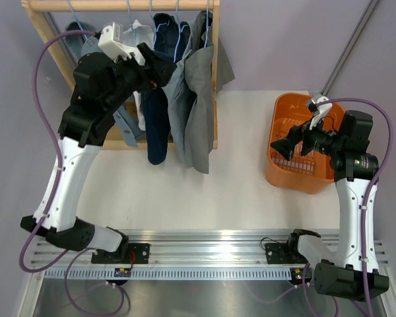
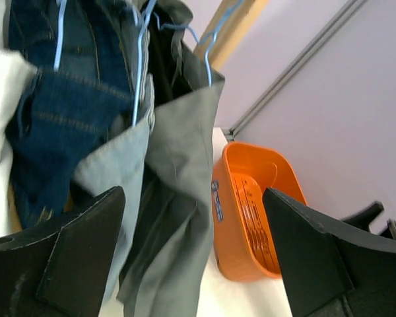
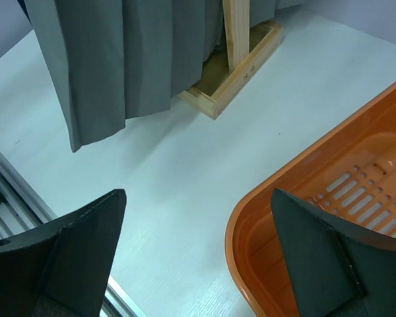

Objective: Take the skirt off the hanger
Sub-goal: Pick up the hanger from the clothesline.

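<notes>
The grey skirt (image 1: 201, 105) hangs at the right end of the wooden rack, on a light blue wire hanger (image 2: 209, 63). In the left wrist view its grey folds (image 2: 185, 152) fill the middle, right in front of the jaws. My left gripper (image 1: 166, 69) is raised among the hanging clothes, just left of the skirt's top, and stands open (image 2: 191, 195) with nothing between its fingers. My right gripper (image 1: 289, 142) hovers open over the left rim of the orange basket, away from the rack. Its view shows the skirt's hem (image 3: 112, 66) hanging above the table.
Dark denim (image 1: 160, 125), a light blue garment (image 1: 178, 99) and a white garment (image 1: 140, 39) hang on the same wooden rack (image 1: 216, 66), whose base frame (image 3: 241, 72) rests on the table. An orange basket (image 1: 284, 175) stands at the right. A metal rail (image 1: 211, 254) runs along the near edge.
</notes>
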{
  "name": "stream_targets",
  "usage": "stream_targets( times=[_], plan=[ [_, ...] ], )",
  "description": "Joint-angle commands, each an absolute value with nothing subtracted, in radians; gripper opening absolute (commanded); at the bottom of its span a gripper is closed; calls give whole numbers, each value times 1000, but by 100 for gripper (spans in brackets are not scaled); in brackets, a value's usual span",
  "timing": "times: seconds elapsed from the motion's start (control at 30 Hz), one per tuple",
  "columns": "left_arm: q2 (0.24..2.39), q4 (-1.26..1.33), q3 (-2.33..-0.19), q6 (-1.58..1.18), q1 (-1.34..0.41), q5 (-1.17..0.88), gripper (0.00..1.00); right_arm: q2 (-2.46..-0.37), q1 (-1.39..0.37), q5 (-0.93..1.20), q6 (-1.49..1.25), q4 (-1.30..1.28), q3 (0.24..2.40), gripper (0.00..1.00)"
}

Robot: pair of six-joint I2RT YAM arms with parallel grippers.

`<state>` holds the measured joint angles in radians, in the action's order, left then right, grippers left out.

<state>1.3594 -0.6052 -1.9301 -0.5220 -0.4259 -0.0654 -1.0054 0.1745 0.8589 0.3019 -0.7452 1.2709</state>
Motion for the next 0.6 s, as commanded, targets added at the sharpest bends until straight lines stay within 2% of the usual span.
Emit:
stream_targets(
  times=[0.0,0.27,0.57],
  plan=[
    [1455,-484,-2038,-526,-430,-23,86,-983,170,919,278,-701,1246,100],
    [1707,-371,-2213,-500,-430,-3,73,-960,170,956,226,-640,1192,99],
    [1775,-318,-2237,-400,-429,127,66,-928,170,954,222,-637,1144,99]
  ],
)
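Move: The hanger with the light blue-grey skirt hangs some 17 cm ahead of the left hand and 5 cm to its right, its neck about level with the fingers. The grey garment's hanger is about 9 cm farther right of it, and the dark jeans' hanger some 9 cm to its left, both about as far out. From the right hand, the blue-grey skirt's hanger lies roughly 23 cm ahead, 32 cm left and 18 cm higher. The blue-grey skirt's hanger is what the left hand reaches for: it drives forward about 14 cm with a slight rightward slant, dipping some 3 cm late on and slowing as it gets in among the hangers. The half-open fingers draw partly together, one either side of that hanger, while the wrist turns a little counter-clockwise. The right hand eases back, down and left by a couple of centimetres. ##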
